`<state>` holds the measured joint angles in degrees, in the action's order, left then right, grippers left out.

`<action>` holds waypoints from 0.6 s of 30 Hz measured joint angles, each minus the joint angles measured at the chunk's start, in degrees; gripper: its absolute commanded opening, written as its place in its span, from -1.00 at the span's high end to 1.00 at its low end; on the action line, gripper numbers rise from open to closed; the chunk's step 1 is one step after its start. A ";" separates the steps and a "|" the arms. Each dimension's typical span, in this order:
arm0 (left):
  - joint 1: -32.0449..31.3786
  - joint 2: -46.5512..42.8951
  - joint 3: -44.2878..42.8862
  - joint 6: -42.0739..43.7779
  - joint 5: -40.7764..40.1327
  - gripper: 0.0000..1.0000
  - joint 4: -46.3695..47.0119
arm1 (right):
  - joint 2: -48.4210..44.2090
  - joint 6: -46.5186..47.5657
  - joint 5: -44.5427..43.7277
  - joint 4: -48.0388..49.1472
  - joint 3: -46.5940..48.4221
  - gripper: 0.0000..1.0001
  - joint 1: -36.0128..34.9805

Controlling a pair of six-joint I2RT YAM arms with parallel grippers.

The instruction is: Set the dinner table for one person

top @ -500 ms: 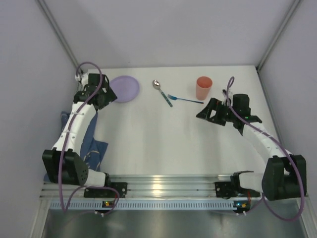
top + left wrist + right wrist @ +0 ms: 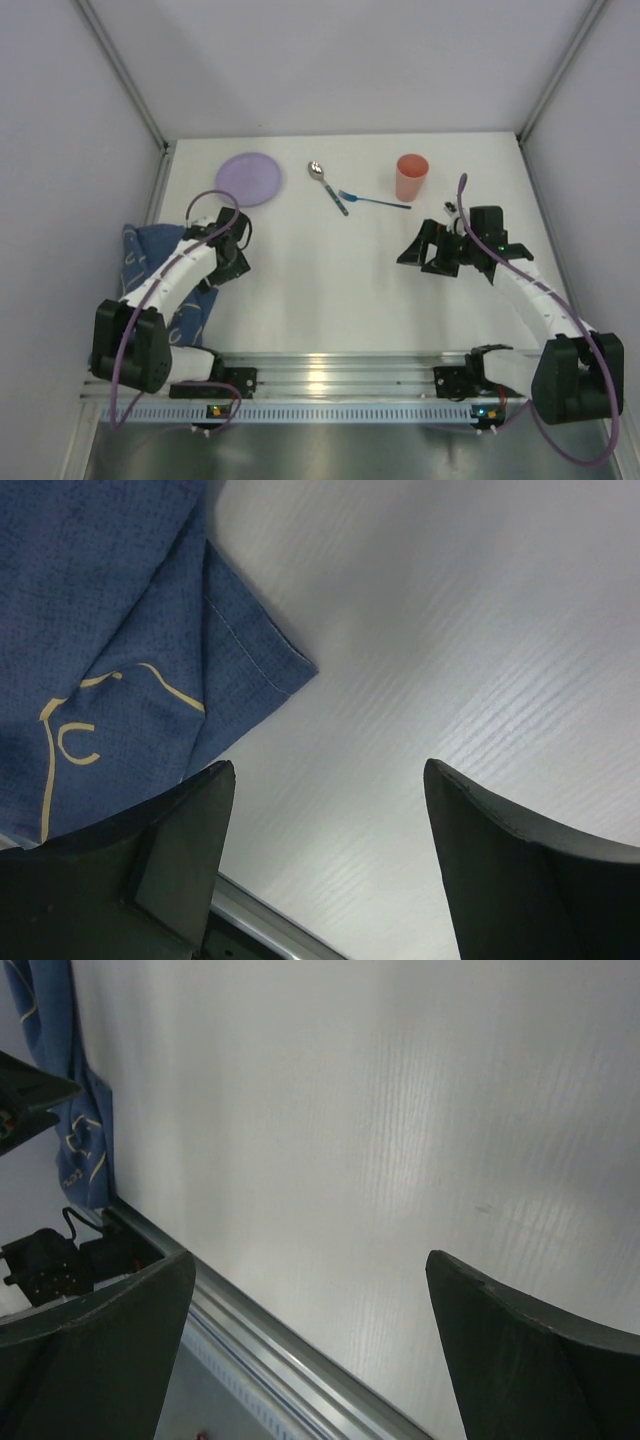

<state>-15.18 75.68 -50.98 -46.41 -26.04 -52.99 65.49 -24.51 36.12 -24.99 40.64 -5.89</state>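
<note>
On the white dinner table (image 2: 320, 280), a purple plate (image 2: 250, 178) lies at the far left. To its right are a spoon (image 2: 328, 186), a blue fork (image 2: 376, 201) and an orange cup (image 2: 411, 177). My left gripper (image 2: 228, 268) hangs open beside the blue cloth (image 2: 150, 262), with nothing between its fingers. In the left wrist view that gripper (image 2: 328, 770) is over bare tabletop, and a corner of the cloth (image 2: 110, 630) lies up and to the left. My right gripper (image 2: 414, 250) stands open and empty below the cup; in its own view the right gripper (image 2: 310, 1257) faces bare table.
A slotted aluminium rail (image 2: 320, 375) runs along the near edge, also visible as the rail (image 2: 280, 1360) in the right wrist view. The blue cloth hangs over the table's left side. Grey walls enclose the table on three sides.
My left gripper has drawn back from beside the purple plate toward the near left, ending next to the blue cloth. The right gripper has shifted slightly nearer.
</note>
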 measured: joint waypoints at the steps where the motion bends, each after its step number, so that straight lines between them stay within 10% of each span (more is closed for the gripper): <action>1: 0.46 0.13 0.15 -0.17 -0.31 -0.62 0.50 | -0.50 0.09 0.09 -0.28 -0.24 -0.99 0.00; 18: 13.03 10.16 4.24 2.80 1.68 -0.12 7.78 | -4.90 0.92 -0.85 -4.61 -0.85 -1.00 0.00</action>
<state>-2.15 85.84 -46.74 -43.62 -24.36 -45.21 60.60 -23.59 35.27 -29.61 39.79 -5.89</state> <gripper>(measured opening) 0.596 0.996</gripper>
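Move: The blue napkin's right-hand corner lies about 5 cm to the left hand's left, roughly 1 cm ahead and some 7 cm below its fingertips. The purple plate is around 31 cm ahead and 2 cm left of that hand, and the spoon about 30 cm ahead and 19 cm to its right. From the idle right hand, the corner is some 43 cm left, about 1 cm back and 12 cm down. Left hand sinks about 5 cm and slides 5 cm left onto the napkin's right-hand corner, fingers partly closing. ##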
